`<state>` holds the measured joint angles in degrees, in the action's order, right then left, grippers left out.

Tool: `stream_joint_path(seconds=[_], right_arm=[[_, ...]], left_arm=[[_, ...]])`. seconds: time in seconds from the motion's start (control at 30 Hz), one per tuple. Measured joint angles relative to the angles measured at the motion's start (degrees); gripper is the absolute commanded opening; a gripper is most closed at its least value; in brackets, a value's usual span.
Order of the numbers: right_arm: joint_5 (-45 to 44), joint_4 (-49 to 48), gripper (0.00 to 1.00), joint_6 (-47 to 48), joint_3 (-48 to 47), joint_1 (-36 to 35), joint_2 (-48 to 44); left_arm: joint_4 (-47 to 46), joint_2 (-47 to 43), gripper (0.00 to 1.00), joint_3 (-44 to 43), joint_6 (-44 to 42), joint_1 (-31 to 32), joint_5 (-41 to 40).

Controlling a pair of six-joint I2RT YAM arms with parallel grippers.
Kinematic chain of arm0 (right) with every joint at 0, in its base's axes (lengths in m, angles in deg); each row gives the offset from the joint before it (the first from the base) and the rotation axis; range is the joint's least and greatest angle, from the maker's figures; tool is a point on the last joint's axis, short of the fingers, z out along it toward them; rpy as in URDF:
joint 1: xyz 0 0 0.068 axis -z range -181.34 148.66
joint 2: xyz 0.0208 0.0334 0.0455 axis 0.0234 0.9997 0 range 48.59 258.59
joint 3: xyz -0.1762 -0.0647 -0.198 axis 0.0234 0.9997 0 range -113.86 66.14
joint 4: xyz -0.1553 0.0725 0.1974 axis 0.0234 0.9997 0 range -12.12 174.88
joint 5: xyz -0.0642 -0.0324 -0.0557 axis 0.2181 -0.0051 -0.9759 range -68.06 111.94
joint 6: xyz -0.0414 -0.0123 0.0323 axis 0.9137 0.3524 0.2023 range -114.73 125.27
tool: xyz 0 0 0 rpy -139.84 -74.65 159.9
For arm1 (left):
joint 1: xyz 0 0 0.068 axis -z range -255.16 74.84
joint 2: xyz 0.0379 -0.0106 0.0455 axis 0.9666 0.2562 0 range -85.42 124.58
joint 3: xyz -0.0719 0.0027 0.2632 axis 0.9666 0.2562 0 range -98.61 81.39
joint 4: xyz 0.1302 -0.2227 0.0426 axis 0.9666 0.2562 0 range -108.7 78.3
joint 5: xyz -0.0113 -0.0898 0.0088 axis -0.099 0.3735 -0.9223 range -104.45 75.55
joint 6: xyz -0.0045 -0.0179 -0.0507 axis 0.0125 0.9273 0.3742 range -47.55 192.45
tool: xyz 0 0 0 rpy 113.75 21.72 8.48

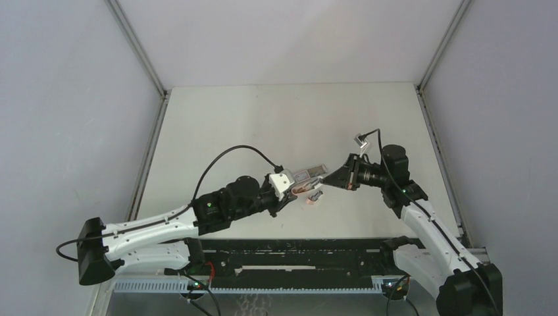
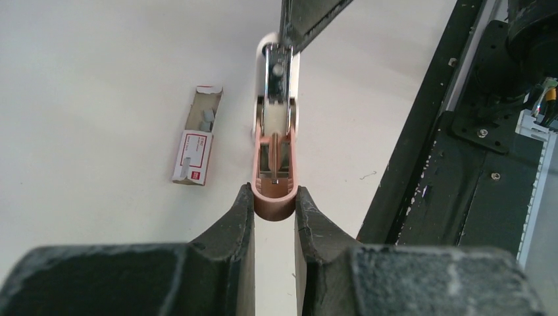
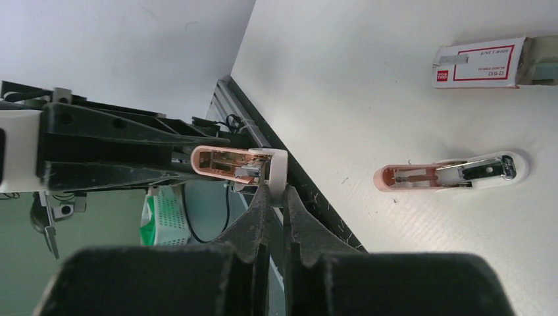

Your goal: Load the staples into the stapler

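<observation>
My left gripper point(image 2: 274, 197) is shut on the rear end of a pink stapler point(image 2: 273, 178), held above the table. The stapler is hinged open, its white lid point(image 2: 276, 72) stretched out away from me. My right gripper point(image 3: 276, 191) is shut on that white lid point(image 3: 278, 168), facing the left gripper point(image 1: 293, 189). The staples point(image 2: 207, 118) are grey strips in the open end of a small red-marked box point(image 2: 196, 151), which lies flat on the table behind the stapler. No staples show between either gripper's fingers.
A second pink and white stapler point(image 3: 454, 174) lies open on the table below the box point(image 3: 480, 62). The black base rail point(image 2: 460, 164) with cables runs along the near edge. Grey side walls bound the table.
</observation>
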<state>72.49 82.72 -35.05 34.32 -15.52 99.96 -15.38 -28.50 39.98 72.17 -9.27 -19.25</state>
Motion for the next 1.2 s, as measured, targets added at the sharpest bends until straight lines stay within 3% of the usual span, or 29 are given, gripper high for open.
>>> stream_joint_path(seconds=[0.13,0.43,0.6,0.83,1.2], right_arm=[[2.6,1.4,0.0,0.0,0.1,2.7,-1.5],[4.9,3.9,0.0,1.5,0.2,6.2,-3.4],[4.0,5.5,0.0,4.5,0.4,7.0,-3.4],[0.9,10.5,0.0,10.6,3.0,6.5,-2.7],[-4.4,12.3,0.0,14.0,10.2,1.4,2.4]], left_arm=[[-0.3,0.0,0.16,0.9,1.0,0.1,0.0],[1.9,-2.1,0.58,5.7,4.3,0.2,-3.0],[5.5,-6.9,0.7,9.1,6.3,0.1,-5.2],[3.1,-11.9,0.73,9.8,13.3,0.1,-8.2],[-2.6,-0.9,0.76,9.4,33.7,-1.7,-10.0]])
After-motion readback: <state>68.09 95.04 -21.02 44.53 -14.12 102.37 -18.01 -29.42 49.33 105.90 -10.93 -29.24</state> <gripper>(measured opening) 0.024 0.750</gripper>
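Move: The right fingers keep hold of the white end of the opened stapler; the left fingers pinch its pink end. Its middle is about 4 cm right and 2 ahead of the left hand, level with it. From the right hand, the bare table spot for it is some 5 cm back, 3 left, 18 below; the lying stapler is 4 ahead, 3 left, and the staples box 11 ahead, 4 left, both 18 below. The left fingers let go of the pink end, opening wide as the hand sinks and backs off about 5 cm to the left; it then bobs up, comes part-way back and sinks again, turning its tips forward and down. The right hand, still pinching the white end, eases right a little, then lowers the stapler some 11 cm and back about 4 towards the bare table nearer the base than the lying stapler. ##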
